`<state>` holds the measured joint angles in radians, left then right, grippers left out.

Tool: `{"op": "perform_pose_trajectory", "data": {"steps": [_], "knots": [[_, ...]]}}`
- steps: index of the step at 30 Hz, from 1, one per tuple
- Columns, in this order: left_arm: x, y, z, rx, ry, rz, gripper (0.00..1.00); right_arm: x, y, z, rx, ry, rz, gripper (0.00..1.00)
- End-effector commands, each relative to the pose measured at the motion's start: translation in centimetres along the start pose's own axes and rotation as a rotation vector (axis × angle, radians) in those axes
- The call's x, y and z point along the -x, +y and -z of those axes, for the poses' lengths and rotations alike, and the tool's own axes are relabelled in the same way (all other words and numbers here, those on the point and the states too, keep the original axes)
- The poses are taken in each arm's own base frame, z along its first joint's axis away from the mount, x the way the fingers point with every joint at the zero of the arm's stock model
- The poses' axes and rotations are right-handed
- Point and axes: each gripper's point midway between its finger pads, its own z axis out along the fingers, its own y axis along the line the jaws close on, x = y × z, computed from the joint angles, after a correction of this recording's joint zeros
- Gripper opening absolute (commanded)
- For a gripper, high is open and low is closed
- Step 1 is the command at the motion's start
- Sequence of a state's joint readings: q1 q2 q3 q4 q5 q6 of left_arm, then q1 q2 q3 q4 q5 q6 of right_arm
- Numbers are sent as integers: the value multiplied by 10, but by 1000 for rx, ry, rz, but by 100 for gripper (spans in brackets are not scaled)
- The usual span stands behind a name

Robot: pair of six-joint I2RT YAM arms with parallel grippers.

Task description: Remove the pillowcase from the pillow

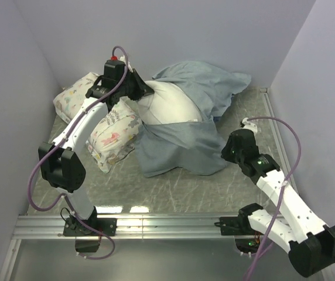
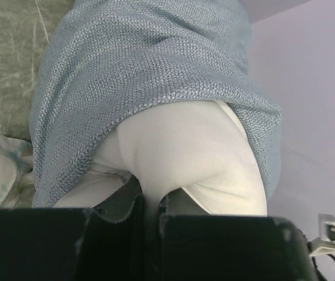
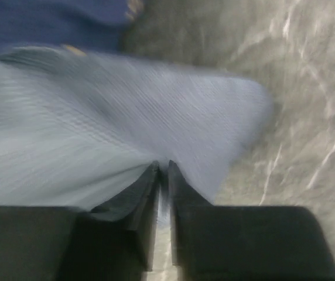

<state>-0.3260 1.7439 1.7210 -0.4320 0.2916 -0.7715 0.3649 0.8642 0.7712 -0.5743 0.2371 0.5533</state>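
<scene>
The off-white pillow point(image 1: 168, 106) lies at the back of the table, half out of the grey-blue pillowcase point(image 1: 182, 149), which shows its lighter reverse. My left gripper point(image 1: 146, 91) is at the pillow's bared left end, shut on a pinch of its white fabric. In the left wrist view the pillow point(image 2: 185, 146) bulges out of the pillowcase point(image 2: 144, 64) just beyond the left gripper point(image 2: 151, 198). My right gripper point(image 1: 226, 151) is at the case's near right edge. In the blurred right wrist view the right gripper point(image 3: 163, 167) has its tips slightly open at the pillowcase point(image 3: 97, 117) edge.
A smaller floral-print pillow point(image 1: 113, 132) lies under my left arm, with another floral one point(image 1: 74, 96) behind it by the left wall. White walls close in the left, back and right. A metal rail point(image 1: 173, 222) runs along the near edge.
</scene>
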Motion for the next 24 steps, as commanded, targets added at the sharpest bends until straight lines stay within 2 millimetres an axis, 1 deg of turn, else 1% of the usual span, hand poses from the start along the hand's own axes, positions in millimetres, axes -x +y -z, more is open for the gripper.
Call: {"op": "perform_pose_trajectory", "data": {"steps": [1, 2, 3, 4, 5, 6, 7, 8, 9, 10, 11, 12, 13, 14, 15, 16, 17, 18, 19, 20, 22, 24], "knots": [[85, -36, 24, -97, -313, -29, 0, 5, 6, 2, 48, -15, 4, 33], [82, -36, 22, -97, -306, -27, 0, 14, 15, 13, 77, -35, 20, 44], [81, -37, 21, -97, -302, -29, 0, 21, 18, 22, 87, -55, 26, 59], [79, -37, 19, -96, -300, -33, 0, 37, 26, 35, 105, -94, 31, 63], [77, -38, 19, -93, -300, -36, 0, 37, 33, 43, 127, -88, 46, 66], [76, -38, 18, -92, -297, -38, 0, 43, 40, 52, 159, -107, 42, 71], [76, -40, 19, -95, -300, -40, 0, 51, 50, 60, 193, -125, 30, 73], [74, -40, 18, -94, -299, -39, 0, 52, 63, 66, 238, -132, 36, 73], [74, -40, 18, -94, -299, -39, 0, 52, 71, 64, 248, -121, 42, 76], [74, -41, 19, -93, -299, -42, 0, 56, 82, 67, 272, -123, 47, 77], [73, -42, 18, -92, -300, -43, 0, 52, 95, 61, 280, -106, 74, 79], [73, -43, 18, -92, -299, -48, 0, 53, 101, 58, 280, -104, 83, 80], [72, -44, 18, -90, -296, -51, 0, 62, 111, 61, 293, -119, 84, 80], [71, -44, 17, -88, -296, -51, 0, 69, 118, 59, 299, -136, 80, 81], [70, -43, 17, -85, -293, -53, 0, 71, 122, 51, 279, -135, 84, 83], [70, -44, 18, -87, -295, -54, 0, 87, 129, 56, 281, -168, 75, 84], [68, -42, 17, -83, -292, -55, 0, 87, 132, 47, 252, -151, 86, 84], [68, -42, 17, -82, -293, -53, 0, 94, 133, 44, 230, -164, 83, 84], [68, -42, 19, -84, -295, -54, 0, 107, 140, 49, 236, -183, 65, 85], [66, -41, 17, -83, -291, -52, 0, 106, 143, 43, 224, -171, 67, 85], [64, -40, 16, -82, -289, -49, 0, 110, 148, 41, 224, -174, 44, 86], [63, -42, 16, -85, -288, -50, 0, 107, 150, 33, 213, -158, 42, 86]]}}
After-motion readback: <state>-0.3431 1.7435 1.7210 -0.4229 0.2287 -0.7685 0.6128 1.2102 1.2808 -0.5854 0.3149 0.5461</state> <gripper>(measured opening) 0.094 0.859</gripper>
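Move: The right hand still has the pillowcase's near-right corner at its barely parted tips. The pillowcase's rim across the white pillow lies about 12 cm ahead and 11 cm to its left, roughly level. From the same hand, the white pillow's middle is some 19 cm ahead, 20 cm left and slightly higher; the case's near flap is 3 cm ahead and 16 cm left. From the left hand, that rim lies about 18 cm right, 8 cm back and 10 cm lower. The right hand spreads its fingers wide and lets go of the pillowcase corner, dipping a centimetre or so before it lifts about 12 cm clear and swings some 10 cm left towards the rim over the white pillow, turning 10 degrees or so counter-clockwise. Already high, it then reaches forward, ending about 5 cm farther out than it began with its open fingers over the rim, while the left hand stays in place and keeps its pinch on the pillow's far-left end. ##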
